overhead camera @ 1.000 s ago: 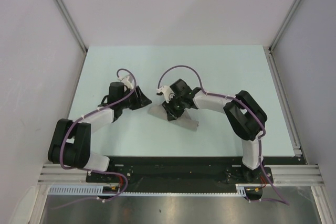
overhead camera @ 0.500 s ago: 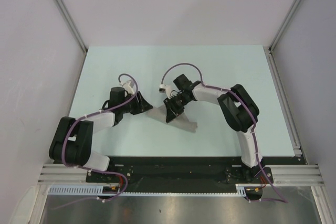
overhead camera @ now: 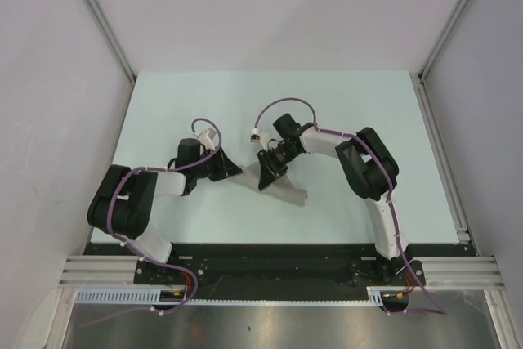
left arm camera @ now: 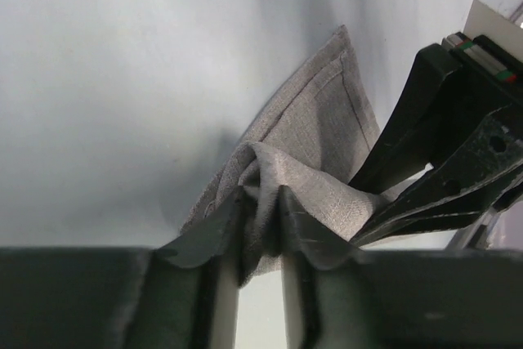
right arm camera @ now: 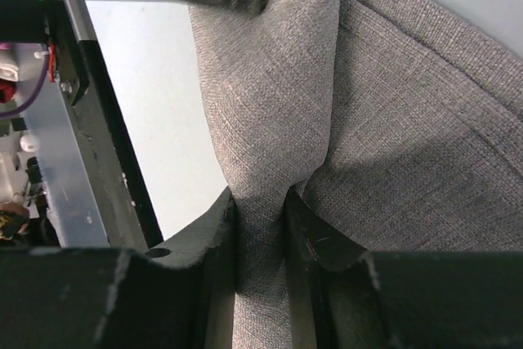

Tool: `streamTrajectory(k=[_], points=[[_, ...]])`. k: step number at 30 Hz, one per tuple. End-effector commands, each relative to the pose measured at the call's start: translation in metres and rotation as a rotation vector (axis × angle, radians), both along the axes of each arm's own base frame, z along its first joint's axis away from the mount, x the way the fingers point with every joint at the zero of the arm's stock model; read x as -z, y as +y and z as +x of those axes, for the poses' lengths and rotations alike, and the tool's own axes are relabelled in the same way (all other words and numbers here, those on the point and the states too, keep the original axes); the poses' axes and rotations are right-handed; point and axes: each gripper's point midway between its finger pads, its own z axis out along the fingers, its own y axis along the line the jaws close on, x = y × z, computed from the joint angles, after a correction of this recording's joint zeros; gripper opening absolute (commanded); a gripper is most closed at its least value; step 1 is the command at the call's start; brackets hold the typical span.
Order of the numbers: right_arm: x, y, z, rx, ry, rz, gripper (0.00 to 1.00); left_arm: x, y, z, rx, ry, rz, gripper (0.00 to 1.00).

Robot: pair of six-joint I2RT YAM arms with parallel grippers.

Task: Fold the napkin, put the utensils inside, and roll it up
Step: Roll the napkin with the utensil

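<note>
The grey-beige napkin (overhead camera: 288, 190) lies bunched near the middle of the table, between the two grippers. My left gripper (overhead camera: 236, 171) is at its left end, and in the left wrist view the gripper (left arm camera: 260, 220) is shut on a raised fold of the napkin (left arm camera: 320, 128). My right gripper (overhead camera: 266, 176) comes in from the right. In the right wrist view this gripper (right arm camera: 261, 220) pinches a narrow gathered band of the napkin (right arm camera: 409, 120). The two grippers are close together, almost touching. The utensils are hidden or out of view.
The pale green table (overhead camera: 343, 112) is bounded by metal rails at the left (overhead camera: 122, 128) and right (overhead camera: 441, 161). The arm bases sit on the black strip at the near edge (overhead camera: 270, 255). The right gripper's black fingers (left arm camera: 433, 161) crowd the right of the left wrist view.
The left arm has moved lower and slightly right with its gripper staying at the napkin's left end, and its jaws have narrowed onto the fold. The right gripper edged slightly left, still gripping.
</note>
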Motion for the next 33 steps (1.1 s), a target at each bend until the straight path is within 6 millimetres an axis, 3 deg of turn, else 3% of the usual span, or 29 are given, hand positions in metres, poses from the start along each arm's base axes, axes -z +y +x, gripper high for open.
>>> streamTrajectory(k=[1,4,5,7,11,16,19,24,33], points=[[0.024,-0.008,-0.008,-0.003,0.05,-0.068,0.33,-0.009,-0.011,0.008,0.025,-0.039,-0.046,0.19],[0.009,-0.009,0.007,0.049,-0.019,-0.072,0.42,-0.007,-0.009,0.01,0.01,-0.019,-0.035,0.02],[-0.005,-0.008,0.013,0.067,-0.057,-0.066,0.45,-0.007,-0.008,0.013,0.003,-0.02,-0.027,0.0],[-0.016,-0.01,0.024,0.103,-0.128,-0.075,0.51,-0.002,-0.006,0.011,-0.008,0.012,-0.013,0.0],[-0.065,-0.012,0.048,0.209,-0.361,-0.072,0.56,0.001,-0.006,0.015,-0.017,0.046,-0.006,0.0],[-0.089,-0.009,0.054,0.255,-0.672,-0.148,0.63,0.005,-0.007,0.018,-0.022,0.07,-0.006,0.0],[-0.087,-0.004,0.04,0.218,-0.765,-0.169,0.66,0.005,-0.008,0.022,-0.023,0.077,-0.006,0.0],[-0.07,0.005,0.022,0.149,-0.776,-0.181,0.66,0.009,-0.008,0.025,-0.025,0.091,0.005,0.0],[-0.033,0.011,0.015,0.084,-0.722,-0.22,0.64,0.007,-0.009,0.028,-0.024,0.086,0.006,0.0]])
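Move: The napkin roll slants from its left end, already between my left fingers about 1 cm below the hand point, to the stretch my right fingers still pinch. That held stretch is practically at the right hand point; from it the roll's right end lies about 10 cm right and 3 cm back. The flat tail of the napkin is roughly 4 cm ahead of my right hand, 1 cm right and 2 cm lower. I shut my left fingers on the roll's left end and keep that pinch while the hand eases forward about 2 cm. Meanwhile my right fingers open off the roll; the hand lifts some 8 cm with a swing forward, then back and down to about 4 cm above where it let go, the wrist tipping roughly 40 degrees so the fingertips swing forward, open astride the roll. ##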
